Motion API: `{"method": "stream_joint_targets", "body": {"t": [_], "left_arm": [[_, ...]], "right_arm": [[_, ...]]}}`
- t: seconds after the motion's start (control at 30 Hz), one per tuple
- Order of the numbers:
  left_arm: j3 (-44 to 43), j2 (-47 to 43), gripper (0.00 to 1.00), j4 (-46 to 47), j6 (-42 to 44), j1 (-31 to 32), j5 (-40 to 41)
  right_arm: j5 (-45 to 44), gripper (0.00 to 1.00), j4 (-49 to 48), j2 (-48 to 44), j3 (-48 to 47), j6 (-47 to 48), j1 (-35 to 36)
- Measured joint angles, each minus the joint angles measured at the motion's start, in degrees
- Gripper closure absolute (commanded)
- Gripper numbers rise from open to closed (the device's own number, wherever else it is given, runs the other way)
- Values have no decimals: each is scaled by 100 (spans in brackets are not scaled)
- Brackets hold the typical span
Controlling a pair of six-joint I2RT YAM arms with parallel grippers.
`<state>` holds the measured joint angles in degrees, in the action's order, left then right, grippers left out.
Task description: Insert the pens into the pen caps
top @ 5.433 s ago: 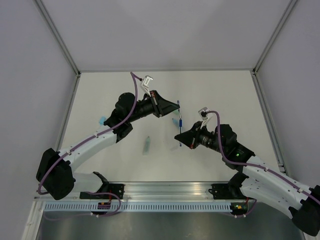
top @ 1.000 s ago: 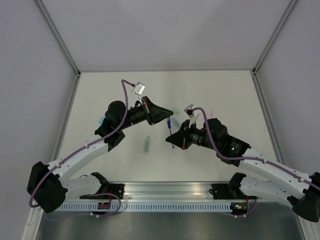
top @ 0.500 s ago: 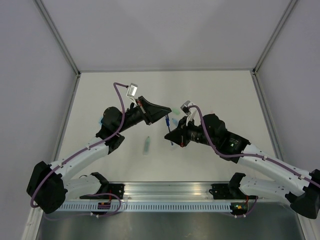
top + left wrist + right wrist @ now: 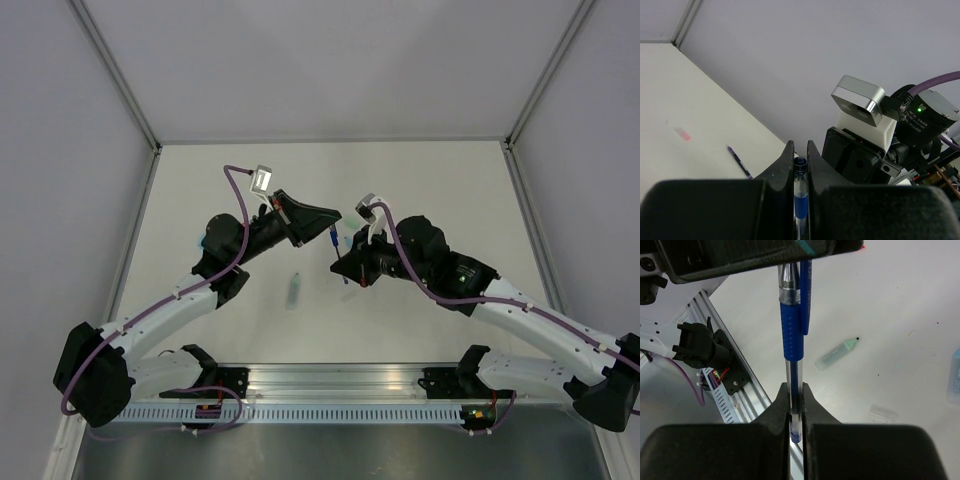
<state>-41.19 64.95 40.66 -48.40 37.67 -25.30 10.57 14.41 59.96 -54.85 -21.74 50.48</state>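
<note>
A blue pen with a clear barrel is held between both arms above the table. My right gripper is shut on its rear end. My left gripper is shut on the blue-clipped pen cap at the pen's front. The clip lies alongside the blue grip, and the pen's front sits inside the cap. From the top, the left gripper and right gripper nearly meet at mid-table. A dark purple pen lies on the table.
A mint-green stubby piece with a dark tip lies on the table left of the grippers. A clear cap and a light blue cap lie nearby. A small pinkish piece rests farther back. Grey walls enclose the white table.
Both grippers have drifted left and drawn closer together, with the blue pen still between them. Only the left grip has changed.
</note>
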Motion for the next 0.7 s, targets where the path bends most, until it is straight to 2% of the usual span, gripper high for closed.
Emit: {"method": "stream_joint_targets", "body": {"t": [0.17, 0.33, 0.43, 0.47, 0.57, 0.7], "left_arm": [[-92, 7, 98, -210, 48, 7, 81], [-264, 44, 98, -463, 72, 26, 149], [-404, 175, 98, -616, 70, 46, 149], [-472, 223, 98, -686, 70, 48, 146], [-616, 321, 98, -1167, 68, 186, -26], [-1047, 656, 98, -2004, 98, 280, -186]], "right_arm": [[76, 100, 68, 22, -26, -2, -76], [94, 99, -317, -50, 203, -168, -114], [74, 82, -354, -81, 262, -271, -151], [59, 71, -361, -92, 275, -315, -170], [-155, 55, -758, -157, 299, -459, -289], [-326, 42, -1108, -597, 568, -570, -422]]}}
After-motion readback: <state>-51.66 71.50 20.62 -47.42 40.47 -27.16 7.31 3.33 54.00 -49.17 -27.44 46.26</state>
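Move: The left fingers hold the cap with the pen in it; the cap lies about 8 cm above and 5 cm ahead of the right hand, which grips the lower barrel. From the left hand, the pen's middle is about 5 cm below and 3 cm back. On the table, some 25 cm below the right hand, the green tube lies 5 cm ahead and 10 cm left, the clear block 4 cm ahead and 4 cm right. Right hand opens, releasing the pen and rising about 3 cm, while the left carries pen down and right 5 cm. ##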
